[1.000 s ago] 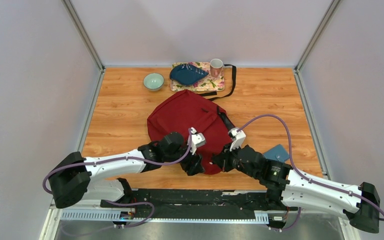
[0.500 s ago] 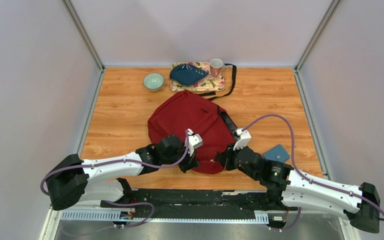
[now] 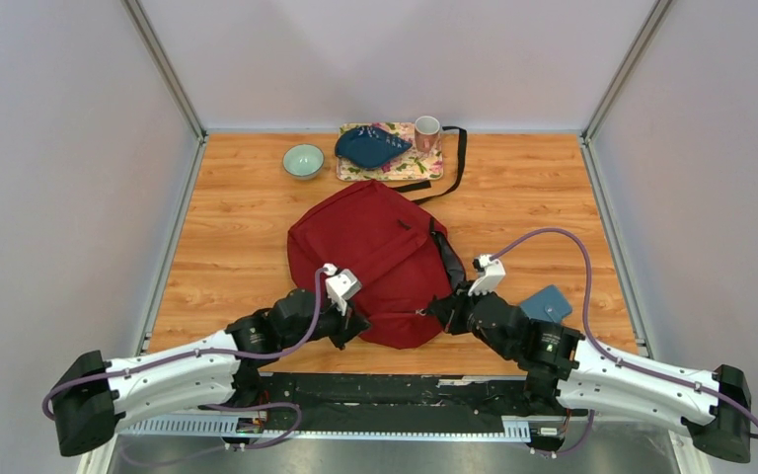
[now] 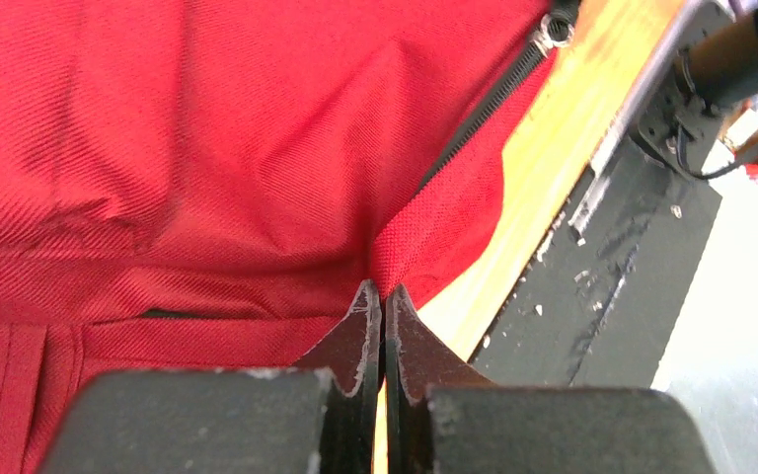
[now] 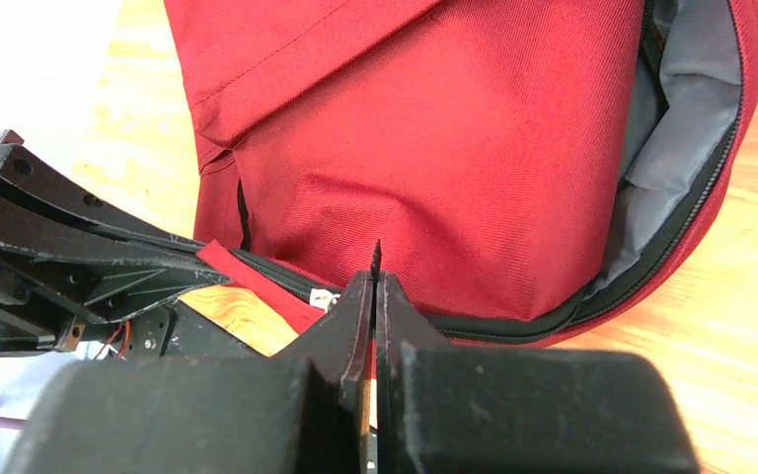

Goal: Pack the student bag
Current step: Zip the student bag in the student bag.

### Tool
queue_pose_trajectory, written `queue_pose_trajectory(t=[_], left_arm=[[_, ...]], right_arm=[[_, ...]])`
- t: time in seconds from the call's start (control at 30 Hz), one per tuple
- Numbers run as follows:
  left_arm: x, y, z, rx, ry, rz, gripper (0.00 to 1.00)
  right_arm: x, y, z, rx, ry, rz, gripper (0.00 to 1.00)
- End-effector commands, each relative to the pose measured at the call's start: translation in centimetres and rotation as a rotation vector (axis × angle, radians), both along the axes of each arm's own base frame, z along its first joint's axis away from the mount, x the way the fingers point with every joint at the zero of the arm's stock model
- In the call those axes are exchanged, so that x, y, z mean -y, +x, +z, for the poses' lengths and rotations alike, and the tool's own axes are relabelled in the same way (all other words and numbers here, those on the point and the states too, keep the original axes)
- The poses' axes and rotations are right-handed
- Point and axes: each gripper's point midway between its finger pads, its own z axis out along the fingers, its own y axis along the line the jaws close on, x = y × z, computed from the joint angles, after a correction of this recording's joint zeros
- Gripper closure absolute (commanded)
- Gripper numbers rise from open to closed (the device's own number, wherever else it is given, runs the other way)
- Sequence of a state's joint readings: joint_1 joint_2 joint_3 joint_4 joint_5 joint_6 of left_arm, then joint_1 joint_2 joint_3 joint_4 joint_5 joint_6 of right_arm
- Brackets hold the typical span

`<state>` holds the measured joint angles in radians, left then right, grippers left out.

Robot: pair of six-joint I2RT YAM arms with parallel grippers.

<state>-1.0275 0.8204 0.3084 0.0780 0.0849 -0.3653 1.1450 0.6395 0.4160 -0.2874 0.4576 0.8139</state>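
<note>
The student bag [image 3: 375, 252], dark red with black zipper trim, lies flat in the middle of the table. Its right side gapes open and shows grey lining [image 5: 671, 118]. My left gripper [image 3: 358, 329] is at the bag's near left edge, shut on a pinched fold of red fabric [image 4: 395, 247]. My right gripper [image 3: 437, 313] is at the near right edge. It is shut on the bag's black zipper trim, a thin strip of which [image 5: 376, 255] sticks up between the fingertips [image 5: 360, 296]. A zipper line [image 4: 493, 104] runs up to a metal pull [image 4: 556, 28].
A small blue wallet [image 3: 545, 302] lies just right of the right gripper. At the back stand a floral tray [image 3: 424, 168] with a dark blue cap [image 3: 370, 145], a pink mug [image 3: 426, 131] and a pale green bowl [image 3: 303, 160]. A black strap [image 3: 457, 158] loops behind the bag. The black base rail [image 4: 632, 267] lies close by.
My left gripper has shut on the bag's fabric and drawn back toward the near left. The bag's near edge has shifted left with it. The right gripper stays shut.
</note>
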Motion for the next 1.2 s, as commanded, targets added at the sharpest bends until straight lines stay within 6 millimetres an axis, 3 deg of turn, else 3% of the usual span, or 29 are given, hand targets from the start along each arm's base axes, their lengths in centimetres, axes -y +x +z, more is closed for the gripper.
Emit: queue_pose_trajectory(t=[0.0,0.17,0.33,0.57,0.6,0.63,0.67,0.73,0.77,0.87,0.93,1.0,1.03,1.1,1.13,1.17], left_arm=[[-4.8,2.0,-2.8,-0.012,0.095,0.265,1.0],[-6.8,2.6,-2.9,-0.013,0.071,0.384,1.0],[-6.5,2.5,-1.9,0.001,0.067,0.361,1.0],[-11.2,4.0,-1.7,0.018,0.141,0.612,1.0],[-11.6,4.2,-1.4,0.027,0.136,0.631,0.97],[-11.6,4.1,-0.9,0.029,0.123,0.628,0.86],[-11.4,4.0,-0.2,0.042,0.098,0.607,0.62],[-10.4,3.8,1.9,0.051,0.041,0.557,0.43],[-10.1,3.7,2.8,0.07,0.03,0.531,0.28],[-8.7,3.7,6.4,0.121,-0.005,0.452,0.23],[-7.2,3.3,9.1,0.142,-0.048,0.37,0.23],[-5.0,2.7,10.4,0.155,-0.065,0.257,0.23],[-4.1,2.7,12.4,0.183,-0.103,0.223,0.23],[-2.0,2.1,12.6,0.168,-0.09,0.117,0.22],[-1.1,2.1,14.2,0.193,-0.116,0.082,0.22],[0.0,2.0,13.7,0.182,-0.097,0.04,0.22]], right_arm=[[2.3,1.5,-0.5,0.05,-0.04,-0.117,1.0],[2.1,1.3,-0.6,0.053,-0.027,-0.095,1.0],[0.1,0.0,0.7,0.054,0.006,0.034,1.0],[2.8,0.8,-3.4,0.004,-0.148,-0.077,1.0],[2.3,0.5,-3.5,0.003,-0.149,-0.044,1.0],[1.8,0.4,-3.5,0.006,-0.147,-0.019,1.0],[1.3,0.2,-3.2,0.015,-0.145,0.016,1.0],[-0.4,-0.3,-2.3,0.019,-0.094,0.086,1.0],[-0.8,-0.4,-2.0,0.026,-0.089,0.107,1.0],[-1.5,-0.5,-0.8,0.043,-0.074,0.137,1.0],[-1.9,-0.7,-0.2,0.062,-0.071,0.17,1.0],[-2.3,-0.8,0.7,0.074,-0.061,0.192,1.0],[-2.3,-0.8,1.0,0.079,-0.054,0.192,1.0],[-2.2,-0.7,1.4,0.084,-0.05,0.188,1.0],[-2.1,-0.7,1.5,0.088,-0.048,0.184,1.0],[-1.9,-0.7,1.5,0.087,-0.053,0.18,1.0]])
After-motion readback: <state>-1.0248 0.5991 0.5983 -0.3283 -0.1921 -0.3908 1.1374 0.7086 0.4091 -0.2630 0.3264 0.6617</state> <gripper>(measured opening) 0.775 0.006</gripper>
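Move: The left hand already pinches the student bag's near zip edge. From it, the zip slider is about 10 cm to the right and 2 cm farther out, nearly level, and the bag's middle is some 11 cm ahead, 1 cm right and 4 cm lower. The right hand still holds the slider's tab, the slider itself 1 cm to its left and 1 cm below; the bag's open mouth lies about 10 cm ahead and 4 cm right of that hand, 3 cm lower. Leftward, away from the right hand, the left hand drags the pinched zip edge about 9 cm, edging forward and turning some 30 degrees counter-clockwise. It opens wide near the end of the pull, lets go, then climbs about 11 cm while swinging some 5 cm back right. The right hand keeps its pinch on the zip tab as an anchor, sinking about 3.5 cm, then starting to rise and ease left and back. ##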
